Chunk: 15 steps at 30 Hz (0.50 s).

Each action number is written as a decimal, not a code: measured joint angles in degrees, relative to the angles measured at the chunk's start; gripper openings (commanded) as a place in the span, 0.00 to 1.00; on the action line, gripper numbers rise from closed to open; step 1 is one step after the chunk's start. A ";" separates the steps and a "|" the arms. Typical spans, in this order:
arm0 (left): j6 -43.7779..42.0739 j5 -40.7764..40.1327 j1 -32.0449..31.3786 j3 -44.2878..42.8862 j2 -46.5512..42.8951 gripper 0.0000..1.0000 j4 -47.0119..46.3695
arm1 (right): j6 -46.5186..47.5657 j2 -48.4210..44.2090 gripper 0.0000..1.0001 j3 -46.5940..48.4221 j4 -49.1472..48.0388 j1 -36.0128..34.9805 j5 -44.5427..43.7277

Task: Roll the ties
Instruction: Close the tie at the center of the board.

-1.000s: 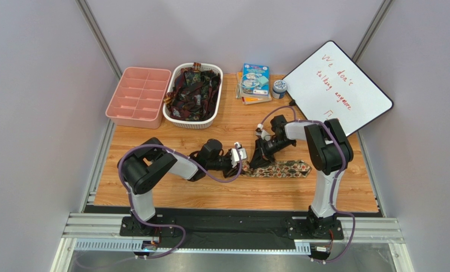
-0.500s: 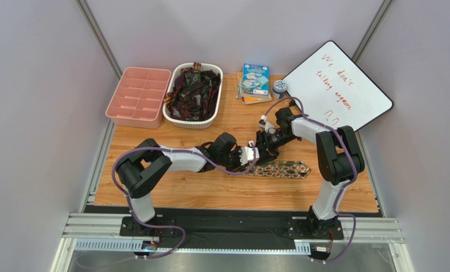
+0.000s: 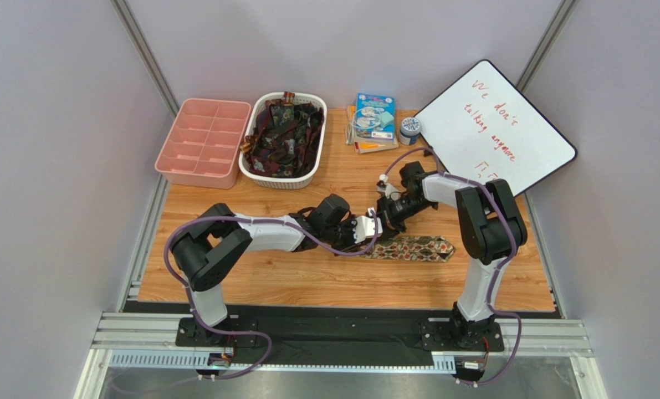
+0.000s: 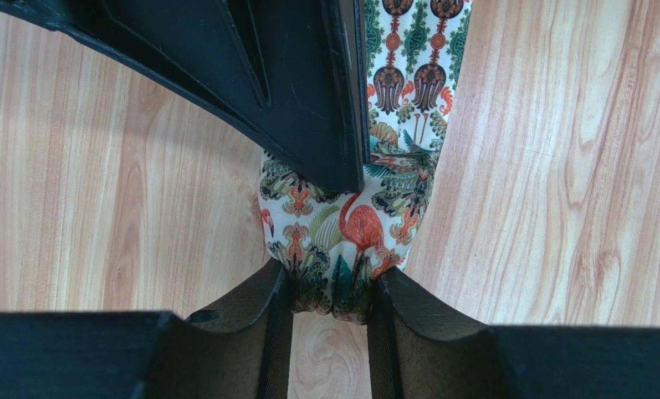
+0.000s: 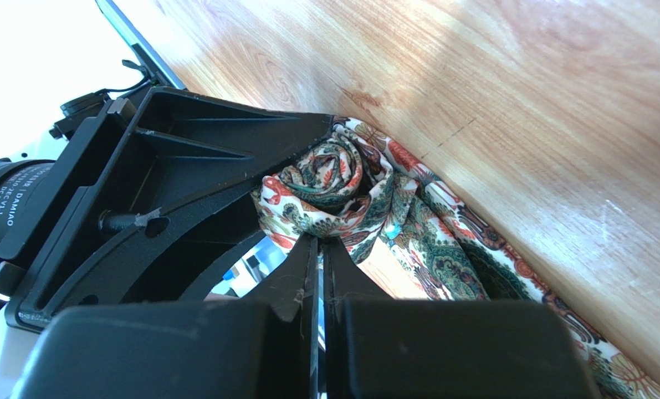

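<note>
One tie [image 3: 416, 248], white with green and orange flamingo print, lies flat on the wooden table, and its left end is wound into a small roll [image 5: 329, 179]. My left gripper [image 4: 333, 287] is shut on that rolled end, with fabric bunched between both fingers. My right gripper [image 5: 318, 241] meets it from the far side, its jaws shut on the lower edge of the roll. Both grippers sit together at the tie's left end in the top view. More ties, dark red and black, fill a white basket [image 3: 282, 137] at the back.
A pink divided tray [image 3: 202, 141] stands left of the basket. Books [image 3: 373, 120] and a small lidded tub lie at the back centre. A whiteboard [image 3: 495, 125] leans at the back right. The tie's wide end points right.
The left arm tilted, its fingers still at the tie's left end. The right gripper lifted back, opened briefly, then shut again at the roll.
</note>
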<state>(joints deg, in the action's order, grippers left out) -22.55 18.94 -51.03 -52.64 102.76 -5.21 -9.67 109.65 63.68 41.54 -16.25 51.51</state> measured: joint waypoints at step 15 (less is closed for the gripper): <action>7.37 4.52 4.35 9.31 -4.42 0.95 -8.50 | 1.14 3.02 0.00 0.02 1.46 1.40 -5.33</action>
<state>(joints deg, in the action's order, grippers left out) -15.18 23.46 -46.68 -43.33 98.35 -13.72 -8.54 112.66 63.70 43.00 -14.85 46.17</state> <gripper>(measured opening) 0.950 0.006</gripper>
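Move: The roll of the tie sits at both hands: its middle is about 1 cm to the right of the left hand, which still pinches its edge. From the shut right hand it is some 1 cm to the left and 2 cm below. The tie's flat tail runs off to the right, its middle about 11 cm right of the left hand and 2 cm lower, and about 8 cm right of the right hand, 4 cm lower. Left fingers spread wide, backing about 2.5 cm left off the roll; shut right fingertips sink 2.5 cm, easing right. ##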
